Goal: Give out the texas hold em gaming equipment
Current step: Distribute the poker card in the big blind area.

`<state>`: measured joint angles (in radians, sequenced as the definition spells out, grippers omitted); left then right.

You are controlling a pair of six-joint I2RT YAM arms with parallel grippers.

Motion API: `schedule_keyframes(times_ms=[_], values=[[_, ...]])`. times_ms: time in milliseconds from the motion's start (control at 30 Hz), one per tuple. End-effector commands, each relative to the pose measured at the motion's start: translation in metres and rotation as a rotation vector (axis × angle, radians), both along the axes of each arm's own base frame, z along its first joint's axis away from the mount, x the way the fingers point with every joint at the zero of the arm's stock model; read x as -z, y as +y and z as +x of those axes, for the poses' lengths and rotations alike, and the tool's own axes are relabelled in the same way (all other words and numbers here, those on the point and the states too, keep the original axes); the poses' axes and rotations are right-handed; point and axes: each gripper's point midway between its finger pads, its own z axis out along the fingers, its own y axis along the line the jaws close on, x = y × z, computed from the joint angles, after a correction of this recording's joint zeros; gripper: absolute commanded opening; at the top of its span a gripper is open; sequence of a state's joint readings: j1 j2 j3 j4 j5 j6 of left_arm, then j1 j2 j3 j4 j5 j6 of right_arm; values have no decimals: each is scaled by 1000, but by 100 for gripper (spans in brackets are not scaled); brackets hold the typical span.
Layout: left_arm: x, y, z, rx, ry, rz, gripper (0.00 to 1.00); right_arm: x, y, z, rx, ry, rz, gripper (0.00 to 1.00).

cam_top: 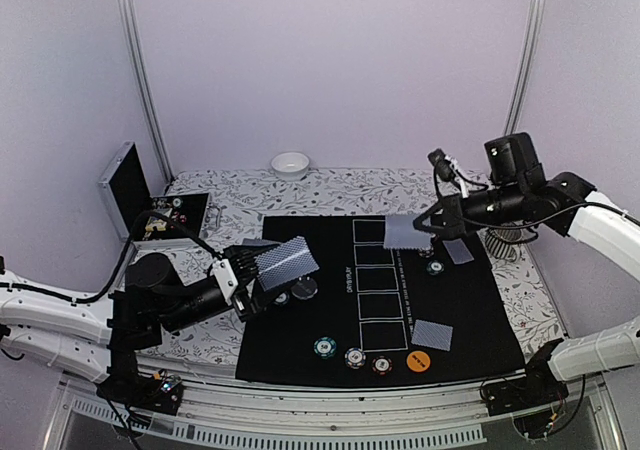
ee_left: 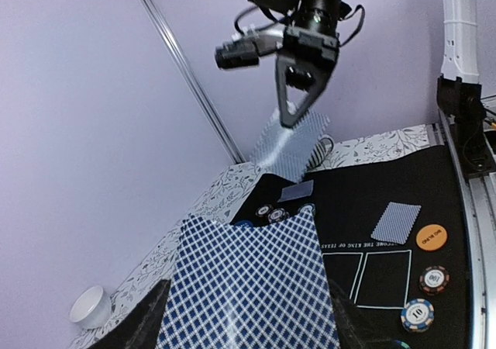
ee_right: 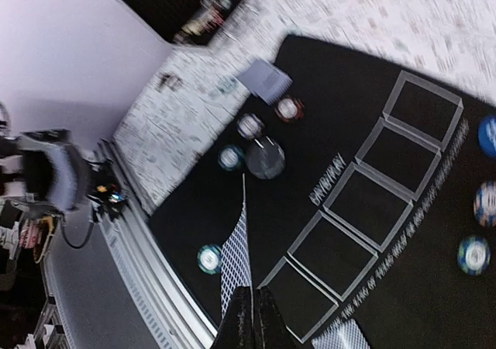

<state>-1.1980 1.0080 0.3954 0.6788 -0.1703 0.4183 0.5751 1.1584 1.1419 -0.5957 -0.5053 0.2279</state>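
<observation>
My left gripper (cam_top: 258,276) is shut on a stack of blue-backed playing cards (cam_top: 287,262) above the left edge of the black mat (cam_top: 470,310); the stack (ee_left: 252,279) fills the left wrist view between the fingers. My right gripper (cam_top: 432,226) is shut on a single card (cam_top: 404,232) held in the air over the top rectangles, seen edge-on as the card (ee_right: 242,244) in its wrist view. Other cards (cam_top: 432,335) (cam_top: 458,251) lie flat on the mat. A green chip (cam_top: 324,347), white chip (cam_top: 354,357), red chip (cam_top: 381,365) and orange disc (cam_top: 418,361) line the near edge. A dark disc (cam_top: 304,288) lies beside the left gripper.
A white bowl (cam_top: 290,164) stands at the back of the patterned table. An open black case (cam_top: 128,185) sits at the back left. A wire coil (cam_top: 500,242) stands by the mat's right edge under the right arm. More chips (cam_top: 433,266) lie near the right gripper.
</observation>
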Motion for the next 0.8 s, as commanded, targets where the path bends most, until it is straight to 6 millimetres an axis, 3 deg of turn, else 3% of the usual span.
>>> schedule_keyframes(times_ms=[0,167,267,367,533,700,767], values=[[-11,2,-4,3,-8,-55,59,115,-49,-22,174,307,-284,2],[-10,4,-5,4,-7,-60,59,174,-63,-59,207,490,-297,2],[-8,5,-5,5,-5,-59,59,194,-68,-71,232,554,-292,2],[-7,5,-5,6,-5,-58,59,202,-70,-67,264,558,-283,2],[-9,6,-6,5,-5,-65,59,200,-64,-56,290,549,-231,2],[-8,10,-6,-1,-2,-71,59,209,-63,-61,302,591,-206,2],[-8,11,-6,-3,-1,-73,59,216,-68,-63,327,607,-214,9]])
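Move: The card already dealt in the big blind area, on which the right hand's card is to go, lies about 10 cm back, 5 cm to the right and some 23 cm below that hand. The orange big blind disc is roughly 6 cm nearer the base and 3 cm left of the dealt card; the red-and-black chip stands about 8 cm left of the disc. A blue chip is 5 cm ahead and 6 cm right of the right hand. From the left hand the dealt card lies level, some 32 cm right and 22 cm down. The poker card, still pinched in the shut right fingers, is swept steeply down about 21 cm, backing some 8 cm and going 7 cm to the right, towards the dealt card beside the big blind disc. The wrist dips the fingertips and rolls about 30 degrees on the way; low over the mat the hand then slows and edges forward a couple of centimetres. ##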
